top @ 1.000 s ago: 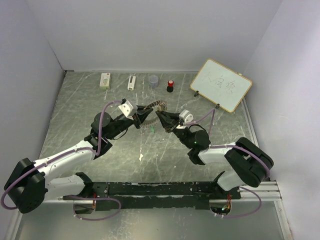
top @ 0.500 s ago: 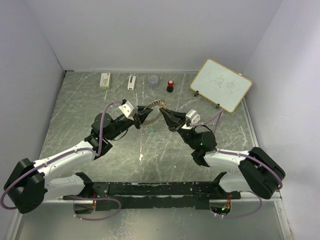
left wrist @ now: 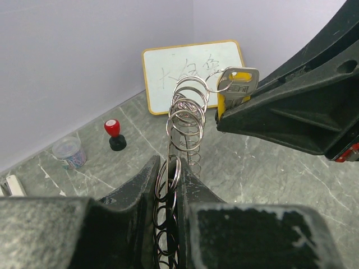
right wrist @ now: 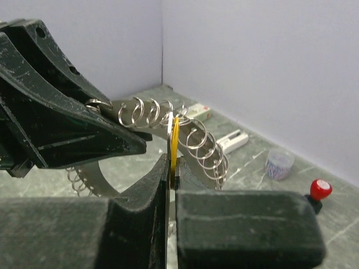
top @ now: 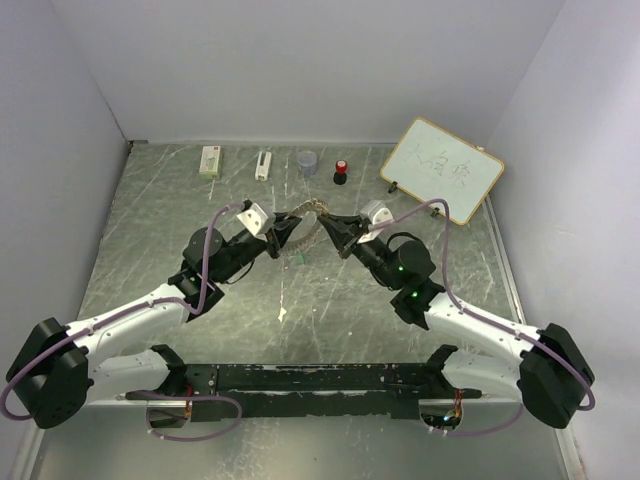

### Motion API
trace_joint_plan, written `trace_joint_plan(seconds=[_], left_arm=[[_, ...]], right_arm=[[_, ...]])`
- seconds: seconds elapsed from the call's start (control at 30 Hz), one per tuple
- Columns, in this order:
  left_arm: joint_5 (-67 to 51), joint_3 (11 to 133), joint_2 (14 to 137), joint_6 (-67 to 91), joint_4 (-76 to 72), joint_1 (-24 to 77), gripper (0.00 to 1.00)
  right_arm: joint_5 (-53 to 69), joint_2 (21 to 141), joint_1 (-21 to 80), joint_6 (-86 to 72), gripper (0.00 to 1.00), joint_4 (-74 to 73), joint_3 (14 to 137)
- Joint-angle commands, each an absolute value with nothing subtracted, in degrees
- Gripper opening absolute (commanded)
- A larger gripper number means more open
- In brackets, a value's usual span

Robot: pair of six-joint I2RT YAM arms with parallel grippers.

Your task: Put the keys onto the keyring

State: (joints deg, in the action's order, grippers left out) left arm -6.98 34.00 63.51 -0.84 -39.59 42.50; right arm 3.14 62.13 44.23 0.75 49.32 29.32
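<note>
The keyring is a big metal loop strung with several small split rings. It is held up off the table, with my left gripper shut on its lower part. My right gripper is shut on the yellow key, edge-on between the pads. In the left wrist view that yellow key sits right beside the keyring's top rings, its own small ring touching or almost touching them. From above, the left gripper and right gripper face each other across the keyring. A tiny green spot shows just below.
Along the back wall are a white box, a white clip-like piece, a small grey cup and a red-topped black knob. A framed whiteboard leans at the back right. Side walls close in the table.
My right gripper has shut on the yellow key. The right arm has swung outward to the right and stretched, and its wrist has turned. The left arm and keyring have hardly moved.
</note>
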Motion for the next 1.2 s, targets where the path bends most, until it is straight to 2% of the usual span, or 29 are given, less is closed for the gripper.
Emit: trace_joint_plan(seconds=[0.0, 0.33, 0.6, 0.63, 0.67, 0.73, 0.77, 0.8, 0.9, 1.17], left_arm=[[-3.99, 33.77, 61.92, -1.68, -41.12, 42.31, 0.07], [-2.27, 32.75, 62.94, -2.28, -40.98, 42.24, 0.07], [0.3, 31.21, 62.98, -2.2, -41.34, 41.77, 0.08], [0.36, 30.94, 62.9, -2.19, -41.42, 41.72, 0.11], [0.25, 30.67, 62.81, -2.2, -41.28, 41.68, 0.23], [-0.13, 30.2, 62.37, -2.28, -40.67, 41.51, 0.6], [-0.17, 29.8, 62.02, -2.29, -40.53, 41.47, 0.7], [-0.25, 29.32, 61.52, -2.25, -40.52, 41.43, 0.74], [-0.18, 27.73, 59.45, -2.49, -40.87, 41.35, 0.78], [-1.04, 27.61, 55.52, -5.2, -39.09, 41.37, 0.77]], right_arm=[[2.73, 59.46, 44.47, 0.72, 0.0, 35.29, 34.08], [6.12, 56.13, 44.47, 3.39, 0.0, 15.69, 42.67], [5.11, 57.96, 44.47, 3.34, 0.0, -0.07, 52.59], [4.97, 58.78, 44.47, 3.26, 0.0, -2.54, 54.49], [4.72, 59.76, 44.47, 3.25, 0.0, -5.36, 56.51], [4.53, 62.66, 44.49, 3.33, 0.0, -12.32, 63.19], [4.64, 64.12, 44.47, 3.34, 0.0, -15.43, 65.64], [4.84, 65.47, 44.47, 3.34, 0.0, -18.0, 67.94], [4.98, 68.53, 44.47, 3.25, 0.0, -23.6, 72.6], [4.53, 75.12, 44.38, 3.82, 0.0, -36.1, 82.07]])
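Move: The left fingers still pinch the keyring's upper rim. The yellow key, already threaded on a small loop and held in the right fingertips, is about 4 cm to the left hand's right, level with it in reach and 2 cm higher. The keyring's middle hangs about 6 cm below and 2 cm right of the left hand; the green key is some 12 cm below, 3 cm back and 2 cm right. From the right hand, the keyring's middle is about 3 cm left, 1 cm ahead and 6 cm below. The left fingers let go of the keyring's rim, opening late while that hand sinks about 3.5 cm, then draws off left, away from the yellow key, and rises slightly. The right hand keeps its pinch on the yellow key and stays roughly in place, bobbing up some 3 cm and partly back down late on, while its wrist tips the fingers about 40 degrees to point downward. ##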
